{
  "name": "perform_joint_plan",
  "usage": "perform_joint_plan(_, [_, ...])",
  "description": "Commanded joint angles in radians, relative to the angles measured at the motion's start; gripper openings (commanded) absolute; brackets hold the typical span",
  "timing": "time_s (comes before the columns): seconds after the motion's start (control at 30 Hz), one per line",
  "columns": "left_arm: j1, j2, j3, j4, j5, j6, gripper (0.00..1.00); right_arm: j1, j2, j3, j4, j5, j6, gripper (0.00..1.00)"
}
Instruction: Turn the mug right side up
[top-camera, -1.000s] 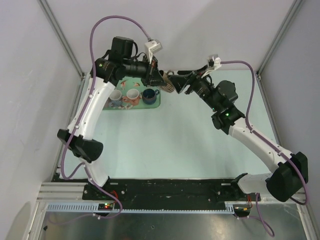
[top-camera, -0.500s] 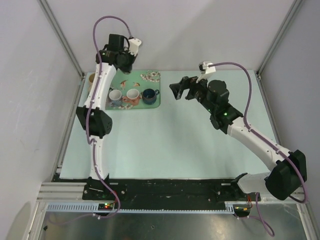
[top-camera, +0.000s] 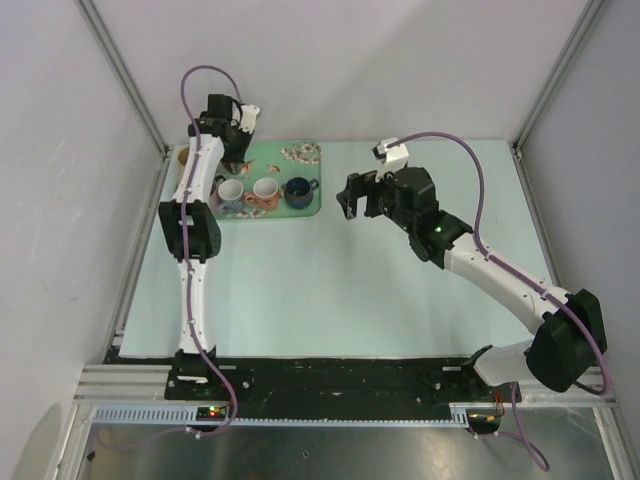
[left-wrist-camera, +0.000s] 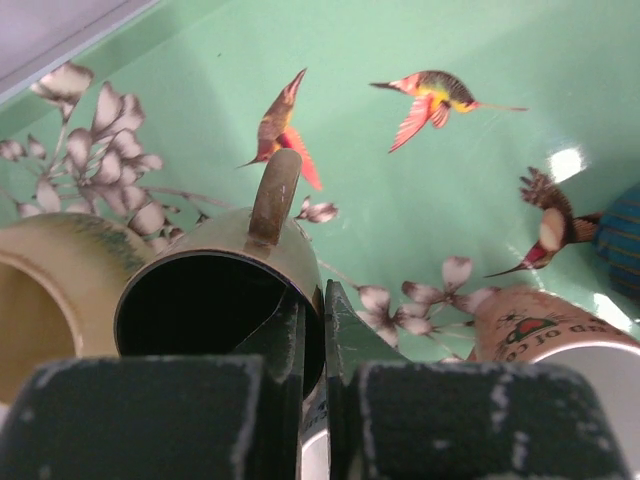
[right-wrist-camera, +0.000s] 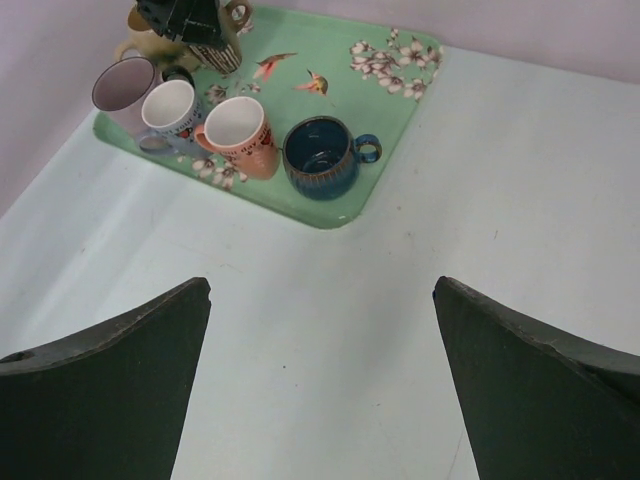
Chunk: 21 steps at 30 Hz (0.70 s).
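My left gripper (left-wrist-camera: 322, 330) is shut on the rim of an olive-brown mug (left-wrist-camera: 236, 236), one finger inside and one outside. The mug's dark mouth faces the wrist camera and its handle (left-wrist-camera: 274, 196) points away. It hangs over the back left of the green tray (left-wrist-camera: 420, 200). In the top view the left gripper (top-camera: 234, 152) is over the tray's (top-camera: 283, 166) back left corner. The right wrist view shows the left gripper (right-wrist-camera: 188, 22) with the mug (right-wrist-camera: 218, 48) under it. My right gripper (right-wrist-camera: 322, 290) is open and empty over the table, right of the tray (right-wrist-camera: 385, 95), and shows in the top view (top-camera: 350, 198).
On the tray stand a lilac mug (right-wrist-camera: 120, 88), a white mug (right-wrist-camera: 168, 106), a peach mug (right-wrist-camera: 238, 126) and a blue mug (right-wrist-camera: 320, 156), all mouth up. A cream mug (left-wrist-camera: 40, 300) sits just left of the held mug. Walls close in the back and sides.
The left arm has swung left from the table's back middle to the tray's back left corner with the mug. The right gripper has parted from it and moved down.
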Motion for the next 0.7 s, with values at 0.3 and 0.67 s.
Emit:
perform_joint_plan(0.3, [-0.022,0.059,-0.028,0.098,0.064,-0.077,0.00,0.021,0.026,0.009,-0.043,0.064,-0.068,0.99])
perform_joint_plan(0.67, [-0.018,0.022,-0.021,0.099,0.065,-0.086,0.63,0.018,0.030,0.009,-0.016,0.046,-0.076,0.99])
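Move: The left hand still pinches the brown striped mug by the right side of its rim; the free patch of green tray meant for the mug lies about 4 cm ahead of that hand, level sideways and some 12 cm below. The blue-grey mug stands 9 cm back and 2 cm left, the pink mug 9 cm back and 8 cm right, the beige mug 3 cm ahead and 13 cm left. From the empty right hand the patch is roughly 27 cm ahead, 29 cm left and 28 cm down. The left hand carries the striped mug about 3 cm right, away from the beige mug, at nearly level height, then lowers it some 4 cm onto the free patch beyond the blue-grey and pink mugs and, staying low, opens to about half, one finger inside the cup and the other outside, ending the pinch on the rim. The empty right hand, fingers wide open all along, sinks a further 2.5 cm clear of the mugs and stops. ##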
